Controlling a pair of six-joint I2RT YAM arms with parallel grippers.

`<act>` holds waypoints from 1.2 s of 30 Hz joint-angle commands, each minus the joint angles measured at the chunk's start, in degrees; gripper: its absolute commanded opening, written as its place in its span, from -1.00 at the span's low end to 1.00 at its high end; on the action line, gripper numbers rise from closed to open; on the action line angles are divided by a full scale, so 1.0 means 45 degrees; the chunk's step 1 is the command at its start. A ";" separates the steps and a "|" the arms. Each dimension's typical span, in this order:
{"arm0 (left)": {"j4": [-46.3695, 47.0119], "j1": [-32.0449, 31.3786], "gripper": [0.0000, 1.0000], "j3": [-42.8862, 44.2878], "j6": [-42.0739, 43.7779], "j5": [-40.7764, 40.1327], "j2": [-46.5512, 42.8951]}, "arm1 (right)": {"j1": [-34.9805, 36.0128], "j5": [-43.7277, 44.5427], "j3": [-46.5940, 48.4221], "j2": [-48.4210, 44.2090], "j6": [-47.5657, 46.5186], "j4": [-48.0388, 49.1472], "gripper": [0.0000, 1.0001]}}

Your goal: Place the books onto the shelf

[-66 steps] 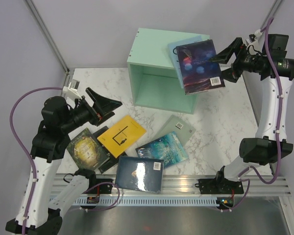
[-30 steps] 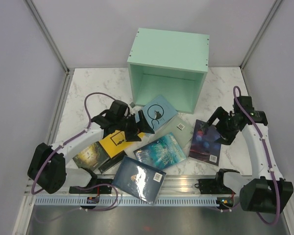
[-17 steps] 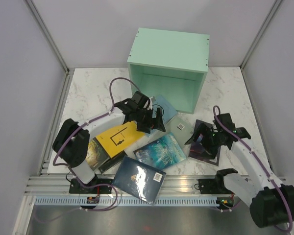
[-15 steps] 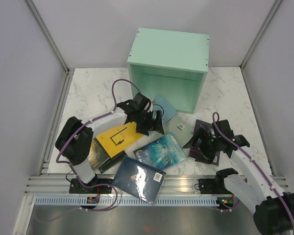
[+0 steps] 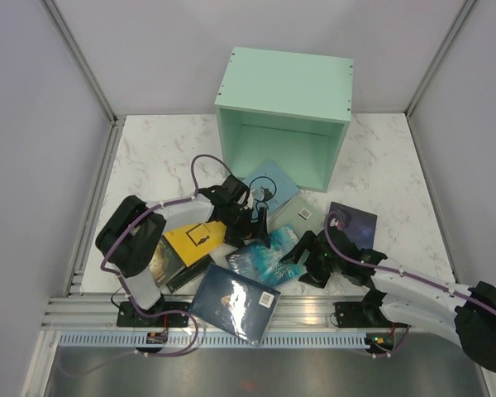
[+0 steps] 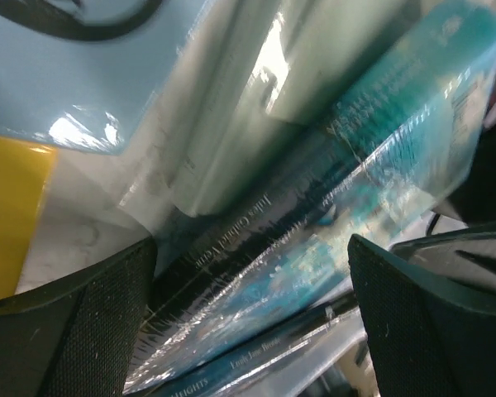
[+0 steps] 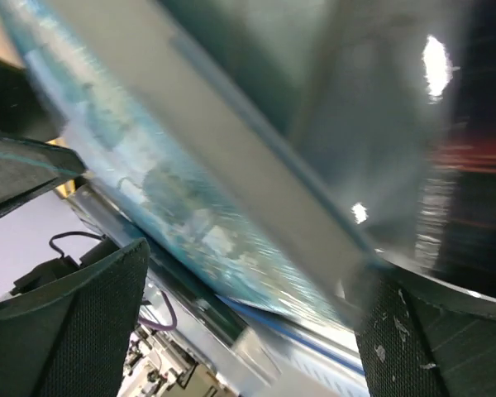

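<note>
The mint-green shelf (image 5: 283,116) stands open-fronted at the back, with nothing inside it. Several books lie in front of it: light blue with a cat (image 5: 269,184), pale green (image 5: 302,213), teal (image 5: 269,252), navy (image 5: 234,302), yellow (image 5: 194,236), gold-brown (image 5: 161,260) and dark galaxy (image 5: 354,225). My left gripper (image 5: 260,225) is open and low at the teal book's far-left edge. My right gripper (image 5: 308,256) is open at its right edge. The left wrist view shows the teal book (image 6: 355,190) between open fingers (image 6: 74,322). In the right wrist view, the teal book (image 7: 174,207) lies ahead of open fingers (image 7: 430,339).
The books overlap in a loose pile on the marble table (image 5: 157,157). A metal rail (image 5: 298,318) runs along the near edge, just below the navy book. Grey walls close in the left, right and back.
The right gripper has swung left off the galaxy book, down to the teal book's right edge. The left gripper has slid nearer from the cat book to the teal book. Both stay open.
</note>
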 commanded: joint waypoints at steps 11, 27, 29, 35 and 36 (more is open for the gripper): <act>0.4079 -0.0029 0.99 -0.3386 -0.1954 0.3930 -0.1661 | 0.5259 0.8350 -0.0395 -0.1130 0.3645 0.1551 -0.06; 0.6635 -0.0029 1.00 -0.2646 -0.4979 0.5631 -0.4065 | 0.5886 0.8219 0.4195 0.0506 -0.0378 0.2308 -0.62; 0.7047 -0.0029 0.99 -0.2664 -0.5545 0.5669 -0.4026 | 0.5905 0.7399 0.4158 0.1288 -0.0398 0.2636 -0.57; 0.7790 -0.0029 0.99 -0.2528 -0.6368 0.5534 -0.4454 | 0.5614 0.5934 0.4059 0.2363 -0.1041 0.3967 -0.59; 0.7830 -0.0029 0.99 -0.2470 -0.6447 0.5475 -0.4513 | 0.5226 0.5603 0.4292 0.2403 -0.1275 0.3967 -0.68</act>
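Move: The teal book lies flat in front of the shelf, its middle about 7 cm left of the right hand, 2 cm farther out and a couple of centimetres lower; that open hand is already at its right end. From the left hand the same middle is roughly 5 cm back and 3 cm to the right, slightly below. From the right hand, the grey-green book is some 12 cm straight ahead, the purple book 9 cm ahead and 14 cm right, and the dark blue book 10 cm back and 15 cm left. The teal book's right end is pinched by the right fingers, which slide some 3 cm left over it and close, then carry it up about 9 cm, forward 6 cm and farther left, the hand tilting up some 35 degrees. The left hand, still open beside the book, draws back about 4 cm, then rises roughly 10 cm, fingers swinging level towards the right. ##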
